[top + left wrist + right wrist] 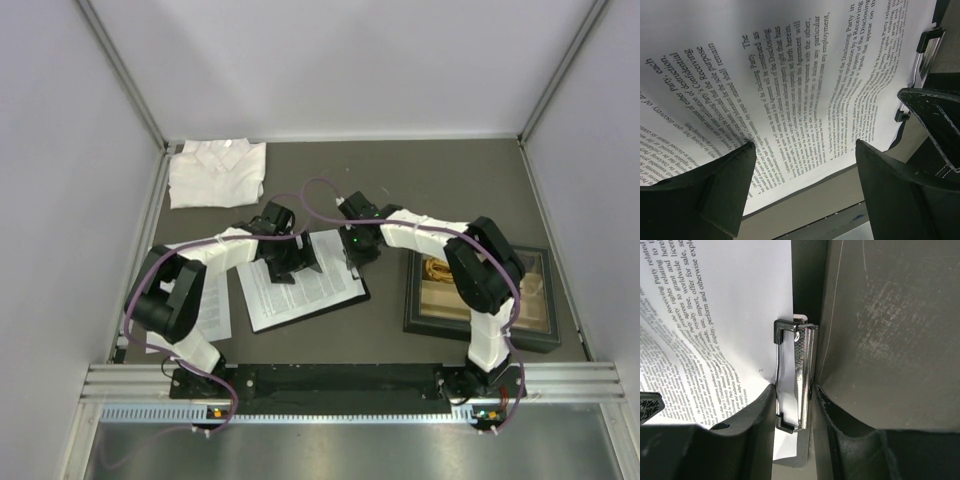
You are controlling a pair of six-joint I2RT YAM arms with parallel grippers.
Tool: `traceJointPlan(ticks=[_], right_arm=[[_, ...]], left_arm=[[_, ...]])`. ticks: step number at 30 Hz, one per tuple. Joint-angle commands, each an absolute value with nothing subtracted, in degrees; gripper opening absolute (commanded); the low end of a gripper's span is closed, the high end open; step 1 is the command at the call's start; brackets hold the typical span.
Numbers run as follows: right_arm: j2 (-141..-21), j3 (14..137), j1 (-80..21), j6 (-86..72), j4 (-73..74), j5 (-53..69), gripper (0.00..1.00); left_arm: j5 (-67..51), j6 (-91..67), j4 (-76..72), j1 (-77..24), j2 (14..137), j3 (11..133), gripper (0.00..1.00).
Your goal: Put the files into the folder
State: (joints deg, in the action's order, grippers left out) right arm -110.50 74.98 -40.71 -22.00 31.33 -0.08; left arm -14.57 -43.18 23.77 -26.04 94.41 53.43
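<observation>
A printed sheet of the files (300, 285) lies on the black folder (345, 300) mid-table, its right part bulging up. My left gripper (285, 262) hovers over it, open; in the left wrist view its gripper (805, 150) shows wide-apart fingers (730, 185) with only the sheet (790, 75) below them. My right gripper (357, 243) is at the folder's right short edge. In the right wrist view that gripper (794, 387) is shut on the silver clip (805, 375), one finger on each side. A second sheet (210, 310) lies left, partly under my left arm.
A folded white shirt (217, 172) lies at the back left. A dark-framed tray (409, 300) of small items stands at the right, under my right arm. Metal rails run along the near edge and the left side.
</observation>
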Motion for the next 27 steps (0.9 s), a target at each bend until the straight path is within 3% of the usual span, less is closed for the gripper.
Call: traceJointPlan(ticks=[1,15,27], right_arm=[[-110.39,70.58,-38.67,-22.15,26.02,9.39,0.00],[-111.53,67.76,-36.12,-22.33,21.79,15.21,0.00],[-110.13,71.18,-36.30,-21.36,26.09,8.80,0.00]], left_arm=[[-7.56,-37.79,27.25,-24.70,99.22,51.59,0.87],[-7.39,-33.05,28.83,-24.61,102.39,53.35,0.87],[-13.53,-33.75,25.23,-24.70,99.41,53.79,0.90]])
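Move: The folder's metal clip is already between the right hand's fingertips, its middle about 1 cm ahead and 1 cm below. From there the files' middle lies some 12 cm left and 4 cm back, and the open box about 35 cm right and 10 cm back. From the left hand, open over the files, the clip is roughly 10 cm right, 1 cm ahead and 2 cm lower. Right fingers, already around the folder's clip, swing about 10 degrees farther left, then shut completely at its bar. ##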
